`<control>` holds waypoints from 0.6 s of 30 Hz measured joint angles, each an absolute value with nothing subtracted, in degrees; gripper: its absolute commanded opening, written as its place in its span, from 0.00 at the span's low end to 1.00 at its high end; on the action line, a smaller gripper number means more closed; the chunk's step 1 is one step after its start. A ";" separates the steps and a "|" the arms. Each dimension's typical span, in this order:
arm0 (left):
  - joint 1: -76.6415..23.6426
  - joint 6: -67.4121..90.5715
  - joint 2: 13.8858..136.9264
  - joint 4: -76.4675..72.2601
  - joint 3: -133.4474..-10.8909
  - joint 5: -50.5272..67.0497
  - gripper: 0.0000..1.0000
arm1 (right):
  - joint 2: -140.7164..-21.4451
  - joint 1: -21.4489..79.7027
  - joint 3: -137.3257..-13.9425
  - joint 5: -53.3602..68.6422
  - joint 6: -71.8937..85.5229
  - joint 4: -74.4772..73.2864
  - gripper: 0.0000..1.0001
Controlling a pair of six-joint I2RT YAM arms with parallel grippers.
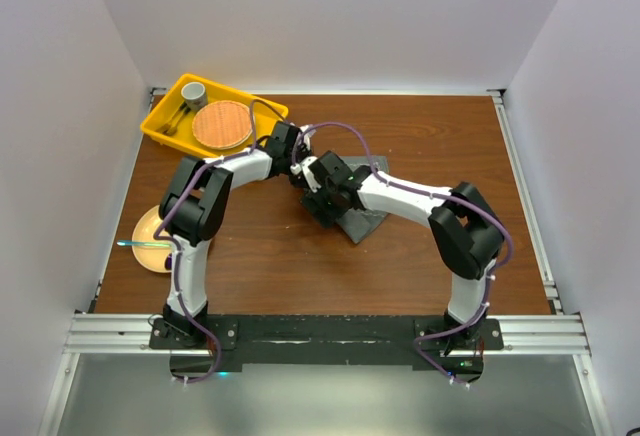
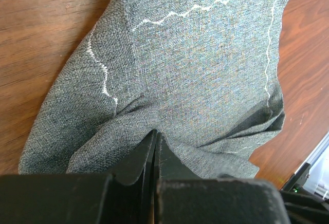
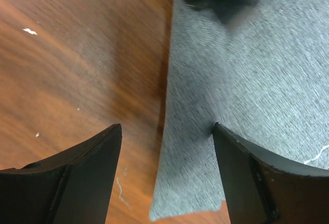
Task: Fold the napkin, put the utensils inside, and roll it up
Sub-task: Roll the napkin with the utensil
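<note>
The grey-green napkin (image 1: 366, 219) lies crumpled at the table's middle, mostly hidden under both wrists. In the left wrist view the napkin (image 2: 205, 70) shows its pale stitched line, and folds run to my left gripper (image 2: 156, 132), which is shut and pinches the cloth. The left gripper (image 1: 297, 170) sits at the napkin's far-left side. My right gripper (image 3: 167, 126) is open and straddles the napkin's edge (image 3: 247, 80), one finger over bare wood, the other over cloth. It lies beside the left gripper (image 1: 319, 207). Utensils (image 1: 180, 116) lie in the yellow tray.
The yellow tray (image 1: 262, 108) at the back left holds a grey cup (image 1: 194, 91) and a round wooden plate (image 1: 222, 124). A pale plate (image 1: 152, 226) with a teal-handled utensil (image 1: 143, 244) sits at the left edge. White walls enclose the brown table (image 1: 440, 146).
</note>
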State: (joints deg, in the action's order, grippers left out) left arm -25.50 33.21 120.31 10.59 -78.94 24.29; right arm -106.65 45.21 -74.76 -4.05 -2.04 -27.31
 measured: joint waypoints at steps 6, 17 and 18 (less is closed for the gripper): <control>-25.17 33.28 121.12 11.73 -80.09 25.61 0.00 | -107.83 47.57 -74.52 -9.43 -3.49 -25.23 0.63; -25.10 33.30 122.76 14.48 -82.89 27.20 0.00 | -111.26 47.94 -73.60 -18.81 -4.89 -20.97 0.27; -25.10 33.32 122.89 14.70 -83.13 27.31 0.00 | -111.28 47.90 -73.60 -19.31 -4.89 -20.93 0.22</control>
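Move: The napkin's rolled edge runs on a slant under the right hand; the spot it goes for is about 2 cm ahead, 1 cm right and 3 cm below. The napkin's near corner lies 4 cm back and 7 cm right of that hand, its stitched far-right corner some 14 cm ahead and 13 cm right, the yellow tray about 20 cm ahead and 23 cm left. From the left hand the edge spot is roughly 6 cm back, 3 cm right, about level. Onto the napkin's rolled edge comes the right hand, sliding forward about 2.5 cm and sinking 2, easing slightly left at first and then right, its fingertips swinging forward and right by some 15 degrees. Its fingers, open astride the edge, close to about a third and pinch the roll from both sides. The left hand stays put, its shut tips still holding the far part of the roll. ##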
